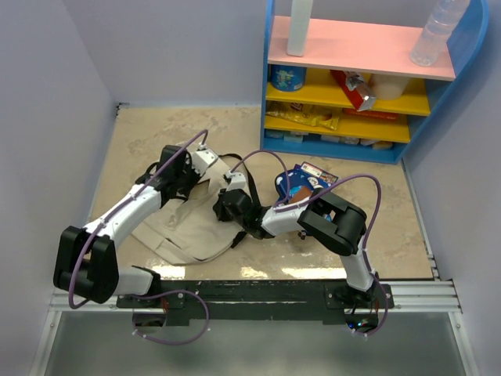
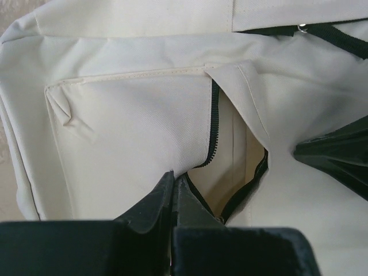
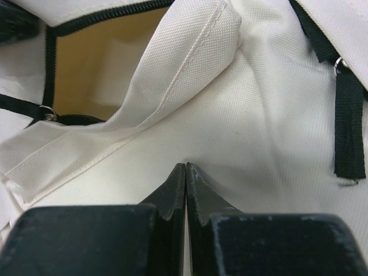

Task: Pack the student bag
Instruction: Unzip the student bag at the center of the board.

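Observation:
The student bag (image 1: 184,227), beige canvas with black straps, lies flat on the table in front of the left arm. My left gripper (image 1: 202,178) is shut on the bag's fabric at the edge of a part-open zipper slot (image 2: 236,172); its jaws (image 2: 172,178) are closed at the black zipper line, and the tan lining shows inside. My right gripper (image 1: 223,205) is shut, with the tips of its jaws against the bag's cloth (image 3: 259,115). Above them an opening (image 3: 86,63) shows tan lining.
A blue pouch and a book (image 1: 301,184) lie to the right of the bag. A blue shelf unit (image 1: 352,86) with snacks, a bottle and a white container stands at the back right. Black straps (image 3: 348,126) trail from the bag.

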You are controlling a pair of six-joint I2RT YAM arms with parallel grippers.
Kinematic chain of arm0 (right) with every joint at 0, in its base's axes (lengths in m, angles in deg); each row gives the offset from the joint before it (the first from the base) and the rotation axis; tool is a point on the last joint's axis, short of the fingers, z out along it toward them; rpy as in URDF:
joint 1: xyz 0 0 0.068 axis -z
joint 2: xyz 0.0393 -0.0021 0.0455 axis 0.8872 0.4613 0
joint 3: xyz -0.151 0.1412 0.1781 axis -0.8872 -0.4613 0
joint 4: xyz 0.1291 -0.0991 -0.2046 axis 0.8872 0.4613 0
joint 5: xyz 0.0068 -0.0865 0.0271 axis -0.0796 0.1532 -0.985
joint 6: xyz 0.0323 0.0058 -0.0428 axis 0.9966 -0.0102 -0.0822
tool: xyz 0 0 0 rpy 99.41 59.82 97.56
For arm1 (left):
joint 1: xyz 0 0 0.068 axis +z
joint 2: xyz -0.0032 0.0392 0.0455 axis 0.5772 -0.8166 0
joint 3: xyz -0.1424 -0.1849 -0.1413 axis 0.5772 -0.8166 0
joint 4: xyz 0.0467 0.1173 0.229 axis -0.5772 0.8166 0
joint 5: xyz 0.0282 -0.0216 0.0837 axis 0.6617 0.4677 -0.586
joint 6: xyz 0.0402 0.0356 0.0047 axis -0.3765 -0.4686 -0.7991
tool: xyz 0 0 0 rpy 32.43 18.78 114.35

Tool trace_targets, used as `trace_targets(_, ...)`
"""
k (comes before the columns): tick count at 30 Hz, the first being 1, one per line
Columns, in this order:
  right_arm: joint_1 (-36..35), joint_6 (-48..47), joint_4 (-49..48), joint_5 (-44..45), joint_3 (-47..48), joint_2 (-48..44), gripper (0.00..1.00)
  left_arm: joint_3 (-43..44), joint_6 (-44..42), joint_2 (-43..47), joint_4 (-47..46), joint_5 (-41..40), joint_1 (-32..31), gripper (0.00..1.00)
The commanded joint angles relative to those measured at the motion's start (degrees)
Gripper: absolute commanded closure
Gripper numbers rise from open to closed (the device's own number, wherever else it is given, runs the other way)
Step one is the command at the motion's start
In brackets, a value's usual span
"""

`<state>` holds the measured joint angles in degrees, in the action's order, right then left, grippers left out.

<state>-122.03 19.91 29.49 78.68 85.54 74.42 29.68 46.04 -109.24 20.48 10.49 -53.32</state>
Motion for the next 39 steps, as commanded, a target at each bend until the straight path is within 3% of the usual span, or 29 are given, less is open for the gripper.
trace_targets(1,-0.52,0.14,13.17,0.64,-3.62,3.22,1.0,5.56,1.44,2.88,0.94,5.26,0.74,1.0)
trace_targets(12,-0.26,1.72,13.35,5.75,-9.6,2.17,1.0,15.85,0.83,0.42,7.36,15.55,12.87,1.0)
trace_targets(19,-0.26,2.51,14.49,8.2,-11.88,1.21,1.0,16.72,-1.27,0.33,9.46,17.92,12.97,1.0)
trace_targets(28,-0.26,2.34,16.86,13.03,-15.93,-3.19,1.0,24.55,-4.97,-3.71,14.73,20.56,15.08,1.0)
trace_targets(32,-0.26,0.24,18.19,13.05,-14.97,-9.75,1.0,23.15,-3.92,-4.06,16.67,24.07,14.73,1.0)
trace_targets(35,-0.44,-2.93,18.96,10.51,-12.95,-15.66,0.85,20.08,-3.22,-3.8,16.85,24.78,12.89,1.0)
trace_targets(36,-0.44,-4.42,19.93,9.97,-10.77,-19.24,0.74,19.2,-2.87,-3.37,16.24,24.43,11.92,1.0)
trace_targets(39,-0.26,-6.79,24.15,8.22,-6.55,-26.01,0.56,16.99,-1.81,-2.84,14.83,24.34,10.86,1.0)
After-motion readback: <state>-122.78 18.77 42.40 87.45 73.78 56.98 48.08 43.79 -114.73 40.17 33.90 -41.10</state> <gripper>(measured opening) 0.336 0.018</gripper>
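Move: The left hand still holds the edge of the student bag's front pocket, lifted off the bag; the pocket opening lies about 4 cm to its right and 4 cm below, the zip slider some 3 cm back, 2 cm right and 5 cm below. The right hand's shut tips are at the cloth; the bag's strap-lined right edge is roughly 9 cm to its right and 2 cm back, the black pull tab about 7 cm ahead and 2 cm right, and the pocket opening some 4 cm ahead and 6 cm left. The left hand keeps its pinch on the pocket edge and draws it about 5 cm higher above the bag, swaying a little left and back while it rolls some 15 degrees with its left side dropping. Meanwhile the right hand, still shut, travels slowly and then faster to its right across the bag, away from the pocket opening and towards the strap-lined edge, about 8 cm with a slight pull back, and at the last rises a couple of centimetres as its fingers part to about a third open. ##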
